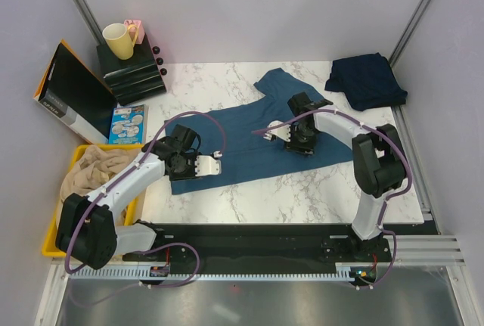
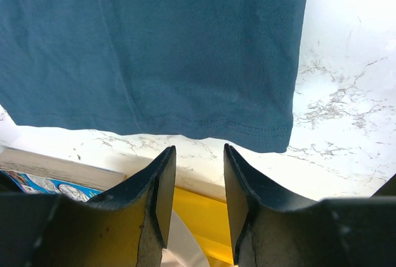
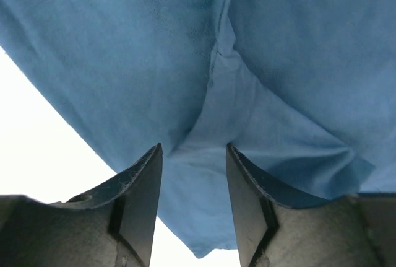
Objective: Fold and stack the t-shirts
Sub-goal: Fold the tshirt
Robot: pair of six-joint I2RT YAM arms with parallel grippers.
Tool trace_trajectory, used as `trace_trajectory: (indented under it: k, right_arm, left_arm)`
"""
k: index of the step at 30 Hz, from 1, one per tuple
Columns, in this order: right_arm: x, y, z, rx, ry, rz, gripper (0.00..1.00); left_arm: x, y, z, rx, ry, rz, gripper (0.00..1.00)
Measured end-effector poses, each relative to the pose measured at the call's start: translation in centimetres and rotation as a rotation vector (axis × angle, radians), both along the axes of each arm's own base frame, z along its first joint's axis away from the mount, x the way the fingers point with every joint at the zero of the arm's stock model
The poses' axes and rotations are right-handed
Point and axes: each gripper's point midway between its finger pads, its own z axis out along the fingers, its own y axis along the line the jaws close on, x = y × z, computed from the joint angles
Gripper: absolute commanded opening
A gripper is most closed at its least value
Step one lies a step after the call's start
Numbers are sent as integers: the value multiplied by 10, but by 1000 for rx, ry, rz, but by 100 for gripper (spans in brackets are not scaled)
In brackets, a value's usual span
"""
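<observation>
A steel-blue t-shirt [image 1: 242, 144] lies spread flat on the marble table, one sleeve reaching toward the back. A darker navy t-shirt [image 1: 365, 79] sits folded at the back right corner. My left gripper [image 1: 180, 171] hovers at the blue shirt's left end. In the left wrist view its jaws [image 2: 199, 149] stand open and empty, just short of the stitched hem [image 2: 185, 121]. My right gripper [image 1: 300, 123] is over the shirt's right part. Its jaws [image 3: 193, 147] are open above a creased fold of the blue cloth [image 3: 278, 62].
A yellow bin [image 1: 57, 224] holding beige cloth [image 1: 94, 171] stands off the table's left edge and also shows under the left fingers [image 2: 198, 217]. A picture book [image 1: 130, 123], a black box [image 1: 68, 91] and a cup [image 1: 119, 40] on a black stand [image 1: 132, 72] crowd the back left.
</observation>
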Motion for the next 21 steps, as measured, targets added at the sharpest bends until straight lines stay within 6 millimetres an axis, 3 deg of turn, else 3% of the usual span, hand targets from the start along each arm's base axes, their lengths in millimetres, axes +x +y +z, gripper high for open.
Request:
trace_trajectory:
  k: [5, 9, 14, 21]
  right_arm:
    - [-1, 0, -15, -10, 24, -10, 47]
    - [0, -1, -21, -17, 24, -20, 28]
    - [4, -1, -20, -27, 6, -24, 15]
    - [8, 12, -13, -48, -33, 22, 11]
  left_arm:
    - [0, 0, 1, 0, -4, 1, 44]
    - [1, 0, 3, -3, -12, 1, 44]
    - [-2, 1, 1, -2, -9, 2, 44]
    - [-3, 2, -1, 0, -5, 2, 44]
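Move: Just below the right hand, some 2 cm down and 1 cm back, lies the tip of the t-shirt's turned-over flap. The near hem runs about 6 cm back from the hand, straight behind it; the t-shirt's near right corner is roughly 15 cm to the right and 3 cm back. The navy folded shirt sits about 20 cm ahead and 17 cm right. From the left hand the flap tip is around 37 cm right, 7 cm ahead and 6 cm lower. Sinking about 2 cm almost straight down onto the flap tip with open fingers, the right hand then closes them nearly shut and pinches the blue cloth there. With the cloth between the fingertips it begins to draw left, about 1 cm, easing up a trace. ##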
